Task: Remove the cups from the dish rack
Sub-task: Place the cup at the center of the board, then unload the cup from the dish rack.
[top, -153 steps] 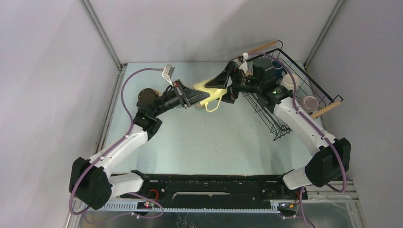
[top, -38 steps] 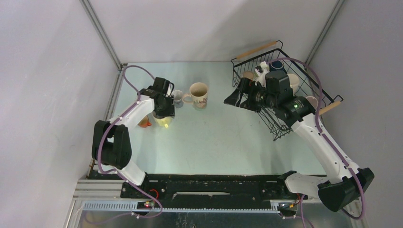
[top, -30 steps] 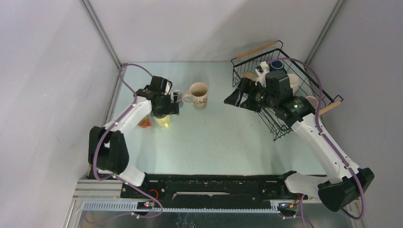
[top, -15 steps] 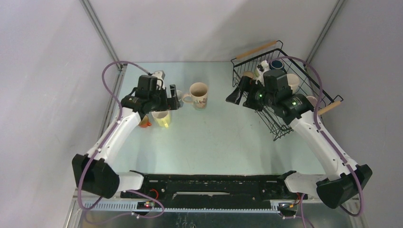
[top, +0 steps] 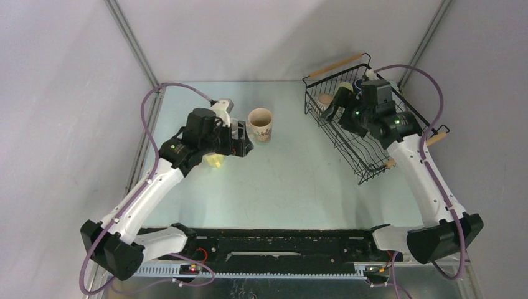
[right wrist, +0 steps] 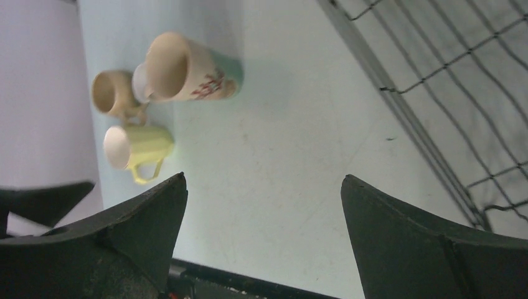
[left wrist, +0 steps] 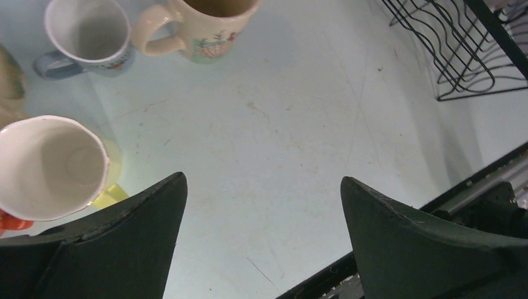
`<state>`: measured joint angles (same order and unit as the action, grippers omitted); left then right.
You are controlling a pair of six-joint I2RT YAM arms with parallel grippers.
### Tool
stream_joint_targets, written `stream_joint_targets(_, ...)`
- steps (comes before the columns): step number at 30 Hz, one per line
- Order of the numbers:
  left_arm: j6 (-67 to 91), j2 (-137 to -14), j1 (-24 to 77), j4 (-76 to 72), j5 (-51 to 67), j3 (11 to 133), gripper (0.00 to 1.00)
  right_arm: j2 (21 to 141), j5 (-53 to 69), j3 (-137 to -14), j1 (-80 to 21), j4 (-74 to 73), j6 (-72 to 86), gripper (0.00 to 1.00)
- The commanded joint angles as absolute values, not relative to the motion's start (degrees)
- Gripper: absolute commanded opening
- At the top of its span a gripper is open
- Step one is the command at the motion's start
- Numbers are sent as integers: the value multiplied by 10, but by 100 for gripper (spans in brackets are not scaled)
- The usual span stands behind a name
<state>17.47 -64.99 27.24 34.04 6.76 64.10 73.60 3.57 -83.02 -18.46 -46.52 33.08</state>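
The dish rack (top: 373,152), black wire with wooden handles, stands at the back right. A tan cup (top: 324,99) shows inside it, and my right arm partly hides a yellow-green cup and a dark blue cup. My right gripper (top: 333,109) hovers open and empty over the rack's left end. On the table stand a cream floral mug (top: 260,123), a white mug (left wrist: 87,34), a tan cup (left wrist: 9,81) and a pale yellow-green cup (left wrist: 53,165). My left gripper (top: 241,142) hangs open and empty above the table, just right of the yellow-green cup.
The rack's wire corner (left wrist: 461,50) lies to the right in the left wrist view. Something small and orange (left wrist: 12,223) sits beside the yellow-green cup. Grey walls close in on the left, back and right. The black base rail (top: 280,240) runs along the near edge.
My left gripper opened off the yellow-green cup, rose and moved right, leaving the cup standing. My right gripper swung right from the table's middle to over the rack.
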Motion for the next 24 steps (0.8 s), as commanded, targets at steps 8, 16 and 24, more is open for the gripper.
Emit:
stream_joint_targets(8, 170, -618, 317, 300, 127, 604, 100, 823, -102, -862, -69, -481, 262, 100)
stream_joint_targets(16, 178, -613, 318, 289, 152, 598, 100, 928, -178, -923, -36, -467, 215, 100)
stream_joint_targets(24, 182, -616, 318, 285, 161, 594, 100, 1009, -197, -952, -5, -432, 188, 100)
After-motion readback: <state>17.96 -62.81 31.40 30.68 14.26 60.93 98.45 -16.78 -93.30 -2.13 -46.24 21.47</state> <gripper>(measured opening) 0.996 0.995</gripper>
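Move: The white cup in the dish rack lies about 18 cm ahead of the right hand, 24 cm to its right and some 19 cm below. At similar depth, the pink cup is about 8 cm ahead and 30 cm right, the dark blue cup 28 cm ahead and 17 cm right, the green cup 25 cm ahead and 9 cm right. From the left hand the white cup is about 23 cm ahead, 55 cm right and 13 cm lower. Towards the white cup in the rack the right hand sweeps, first mainly rightward, then forward as well, sinking about 9 cm on the way; it turns clockwise, its left side rolls down and its fingers tip lower, staying wide open. Empty and still open, the left hand draws back and right about 5 cm, away from the cups already set down. ##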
